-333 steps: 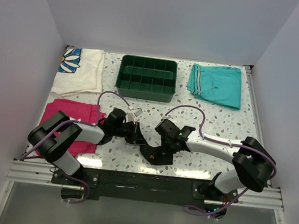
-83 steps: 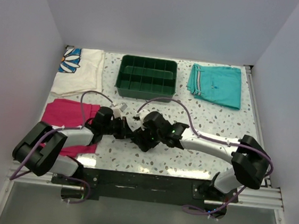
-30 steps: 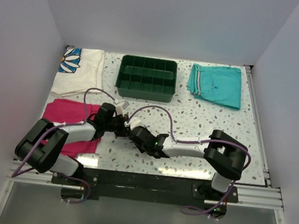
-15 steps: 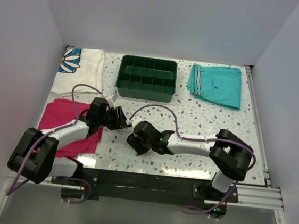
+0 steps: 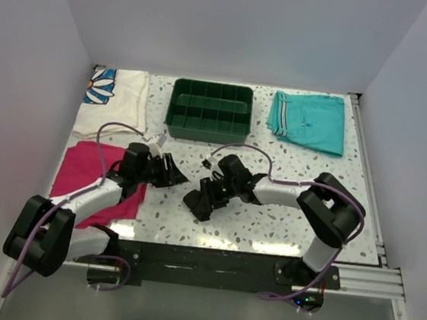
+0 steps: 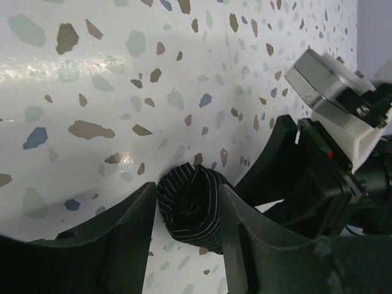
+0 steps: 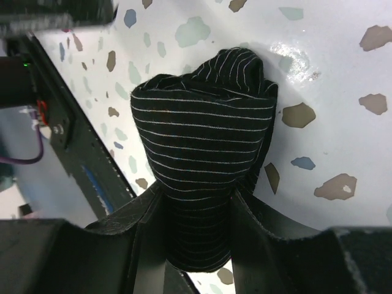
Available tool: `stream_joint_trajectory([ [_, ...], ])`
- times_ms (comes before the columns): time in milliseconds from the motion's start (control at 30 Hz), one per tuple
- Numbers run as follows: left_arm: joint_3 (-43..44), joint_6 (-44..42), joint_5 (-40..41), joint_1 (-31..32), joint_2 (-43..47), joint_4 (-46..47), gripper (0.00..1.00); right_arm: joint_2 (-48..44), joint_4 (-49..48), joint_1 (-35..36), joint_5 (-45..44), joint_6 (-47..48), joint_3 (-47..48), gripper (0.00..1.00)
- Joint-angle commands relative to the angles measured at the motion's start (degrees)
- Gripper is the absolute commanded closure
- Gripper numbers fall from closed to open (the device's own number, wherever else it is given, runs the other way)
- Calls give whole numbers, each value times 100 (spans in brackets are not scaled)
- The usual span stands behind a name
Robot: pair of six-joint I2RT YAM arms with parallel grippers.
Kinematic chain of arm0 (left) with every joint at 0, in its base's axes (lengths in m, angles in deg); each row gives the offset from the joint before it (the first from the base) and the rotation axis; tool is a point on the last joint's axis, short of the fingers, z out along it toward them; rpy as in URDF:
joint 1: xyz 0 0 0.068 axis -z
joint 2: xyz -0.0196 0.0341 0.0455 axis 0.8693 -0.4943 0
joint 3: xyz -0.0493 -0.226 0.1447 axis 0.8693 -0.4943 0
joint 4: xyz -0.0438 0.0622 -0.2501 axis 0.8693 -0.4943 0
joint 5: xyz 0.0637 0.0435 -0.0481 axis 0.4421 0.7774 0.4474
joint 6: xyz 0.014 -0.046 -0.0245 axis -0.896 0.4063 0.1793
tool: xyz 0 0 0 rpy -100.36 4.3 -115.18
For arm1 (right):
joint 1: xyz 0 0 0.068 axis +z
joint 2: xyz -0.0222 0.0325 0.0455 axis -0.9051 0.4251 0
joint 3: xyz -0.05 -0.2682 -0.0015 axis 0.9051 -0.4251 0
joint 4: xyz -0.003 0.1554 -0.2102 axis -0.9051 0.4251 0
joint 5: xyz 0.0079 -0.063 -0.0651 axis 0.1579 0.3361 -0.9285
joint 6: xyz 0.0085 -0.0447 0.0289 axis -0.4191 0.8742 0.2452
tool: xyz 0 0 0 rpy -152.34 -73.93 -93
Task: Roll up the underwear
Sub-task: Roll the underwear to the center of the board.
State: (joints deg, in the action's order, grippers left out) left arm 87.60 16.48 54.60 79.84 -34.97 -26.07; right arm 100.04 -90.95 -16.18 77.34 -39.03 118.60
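Note:
The underwear [image 5: 192,204] is a tight roll of black, finely striped fabric at the front middle of the speckled table. My right gripper [image 5: 204,195] is shut on it. In the right wrist view the underwear [image 7: 202,135] is squeezed between both fingers of that gripper [image 7: 196,214], and its free end bulges out past the tips onto the table. My left gripper [image 5: 177,177] is open just left of the roll. In the left wrist view the underwear [image 6: 193,211] lies just past the spread fingertips of the left gripper [image 6: 185,195], with a gap beside the left finger.
A green compartment tray [image 5: 208,134] stands at the back centre. Teal shorts [image 5: 309,120] lie at the back right. A magenta folded cloth [image 5: 82,171] lies under the left arm, with a white flowered cloth [image 5: 116,100] behind it. The metal rail [image 5: 203,262] runs along the near edge.
My left gripper has opened, let go of the roll and drawn back to the left. My right gripper keeps its hold on the roll, and its forearm has moved to the left.

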Motion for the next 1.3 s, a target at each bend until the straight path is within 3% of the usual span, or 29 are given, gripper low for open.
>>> stream_joint_trajectory([
  [0,-267,-137,-911,-48,79,736,50,337,191,-6,307,-373,-246,84],
  [167,-662,284,-1298,-30,167,815,48,373,112,-15,43,-513,-351,83],
  [333,-777,409,-1053,-30,711,263,41,267,243,-6,-220,-461,-334,82],
  [533,-777,680,-772,-22,862,24,21,241,480,-6,-379,-276,-237,81],
  [733,-812,953,-587,75,432,200,20,144,735,3,-572,-83,-141,80],
  [1000,-575,1270,159,690,53,236,18,144,937,160,-871,84,9,80],
  [1267,-443,1323,537,725,-342,174,18,153,990,416,-1170,137,18,79],
])
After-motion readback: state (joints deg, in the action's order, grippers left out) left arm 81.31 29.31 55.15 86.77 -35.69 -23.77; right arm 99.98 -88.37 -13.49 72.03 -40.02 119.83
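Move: The underwear roll lies roughly 7 cm back and 6 cm right of my left hand, about 4 cm lower. My right hand already grips it, with the roll's middle about 2 cm to that hand's left, 1 cm back and 1 cm below. From my left hand, the green box stands some 21 cm ahead and 7 cm right, a little lower; the pink cloth lies about 24 cm left and 5 cm back, on the table some 6 cm below. I open my half-open left fingers wide while drawing that hand back about 5 cm and slightly right to the free left end of the underwear roll. It dips, lifts again, then sinks to about 3 cm below its start, fingers tipping some 10 degrees further down to straddle the roll's end. My right hand stays put and keeps its pinch. ##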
